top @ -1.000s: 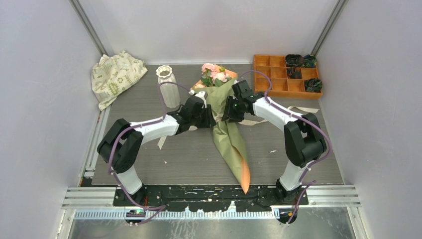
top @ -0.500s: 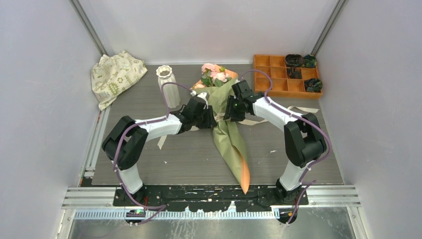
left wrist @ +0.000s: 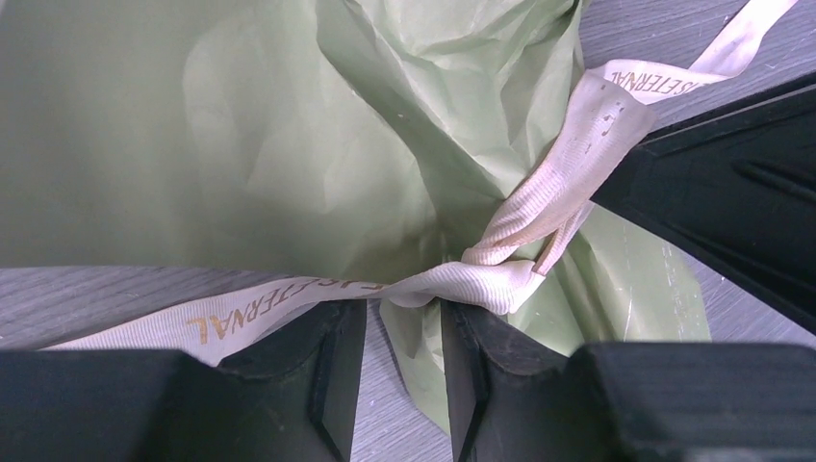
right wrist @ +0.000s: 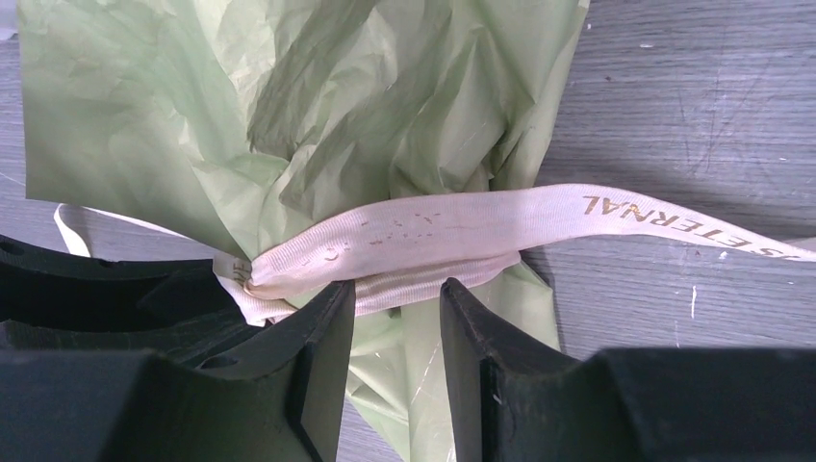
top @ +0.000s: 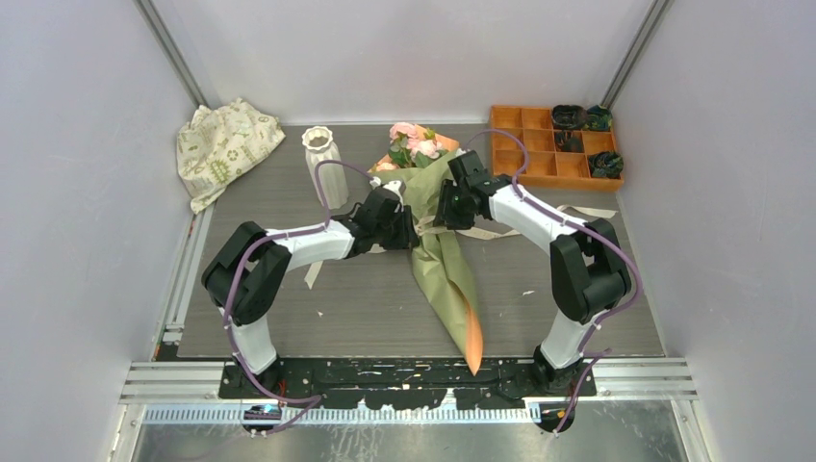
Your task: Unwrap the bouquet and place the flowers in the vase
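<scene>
The bouquet (top: 438, 250) lies on the table as an olive-green paper cone with an orange tip pointing at the near edge. The pink and peach flowers (top: 414, 140) stick out at its far end. A cream ribbon (left wrist: 481, 279) is knotted round its waist. My left gripper (top: 404, 223) meets that waist from the left. Its jaws (left wrist: 402, 313) are open, with the knot at their tips and a paper flap in the gap. My right gripper (top: 445, 210) comes from the right, open (right wrist: 396, 294), with the ribbon (right wrist: 414, 236) across its fingertips. The white ribbed vase (top: 322, 168) stands upright, left of the bouquet.
A cream patterned cloth bag (top: 223, 144) lies in the back left corner. An orange compartment tray (top: 539, 144) with dark items sits at the back right. Loose ribbon ends trail on the table to the right (top: 587, 212) and left (top: 313, 274). Walls close in on three sides.
The left arm's elbow has shifted a little to the right and the right gripper has edged slightly toward the flowers. Both jaws keep the same gap and the bouquet has stayed put.
</scene>
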`<state>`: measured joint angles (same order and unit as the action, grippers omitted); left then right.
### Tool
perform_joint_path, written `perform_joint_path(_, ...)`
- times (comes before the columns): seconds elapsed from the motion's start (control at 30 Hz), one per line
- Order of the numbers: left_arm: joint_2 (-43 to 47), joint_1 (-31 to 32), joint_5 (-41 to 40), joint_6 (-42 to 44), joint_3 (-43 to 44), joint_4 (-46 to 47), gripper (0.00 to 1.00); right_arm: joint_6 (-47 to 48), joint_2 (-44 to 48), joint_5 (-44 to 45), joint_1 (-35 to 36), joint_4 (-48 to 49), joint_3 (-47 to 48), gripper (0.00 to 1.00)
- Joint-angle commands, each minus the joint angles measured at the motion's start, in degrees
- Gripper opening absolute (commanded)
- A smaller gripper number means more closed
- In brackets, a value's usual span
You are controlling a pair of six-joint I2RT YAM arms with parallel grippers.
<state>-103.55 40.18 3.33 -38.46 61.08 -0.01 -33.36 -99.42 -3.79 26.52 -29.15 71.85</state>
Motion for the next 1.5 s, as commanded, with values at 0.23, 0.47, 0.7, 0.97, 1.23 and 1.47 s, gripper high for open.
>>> perform_joint_path(0.23, -0.1, 0.3, 0.3, 0.4, 2.6, 1.3, 0.35, -2.0, -3.1, -3.0, -0.1, 2.7, 0.9, 0.44)
perform_joint_path(0.47, -0.7, 0.3, 0.7, 0.6, 3.1, 1.4, 0.31, -2.4, -3.2, -4.4, -0.1, 3.6, 0.0, 0.39)
perform_joint_path(0.7, -2.4, 0.6, 0.6, 0.9, 5.4, 0.7, 0.21, -2.7, -1.9, -6.6, 0.2, 4.1, -0.8, 0.31)
perform_joint_path(0.97, -3.1, 0.8, 0.1, 1.4, 6.9, 0.1, 0.13, -3.2, -2.0, -7.9, 0.5, 4.8, -1.7, 0.06)
perform_joint_path(1.23, -0.8, 0.9, -2.9, 2.0, 5.4, -2.6, 0.0, -1.5, 2.9, -2.3, 0.5, 1.6, -1.1, 0.01)
perform_joint_path(1.47, 2.2, 0.8, -9.5, 3.2, 4.1, -5.5, 0.0, 0.3, 10.2, 9.1, 0.1, -4.1, -0.2, 0.01)
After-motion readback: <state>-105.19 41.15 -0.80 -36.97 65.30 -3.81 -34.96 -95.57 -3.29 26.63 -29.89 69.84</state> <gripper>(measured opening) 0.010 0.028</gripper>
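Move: The left gripper's open fingers straddle the ribbon just beside the knot; the bit to pinch is about 2 cm to the right, 1 cm ahead and 1 cm below, with the knot itself some 4 cm right, 1 cm ahead. From the right gripper, the ribbon band across the green wrapper lies about 3 cm below, 2 cm left and 1 cm back. The flowers are roughly 21 cm straight ahead of the left gripper; the vase stands about 17 cm left and 9 cm ahead of it. Lower the right gripper about 2.5 cm while easing it some 2 cm left and 1 cm back onto the band, and shut its fingers on that strand. Meanwhile slide the left gripper about 1.5 cm right and 1 cm forward and pinch the ribbon beside the knot. Keeping both grips, lift the right nearly 4 cm and draw it some 2 cm right, letting the left drift about 1 cm back left. ##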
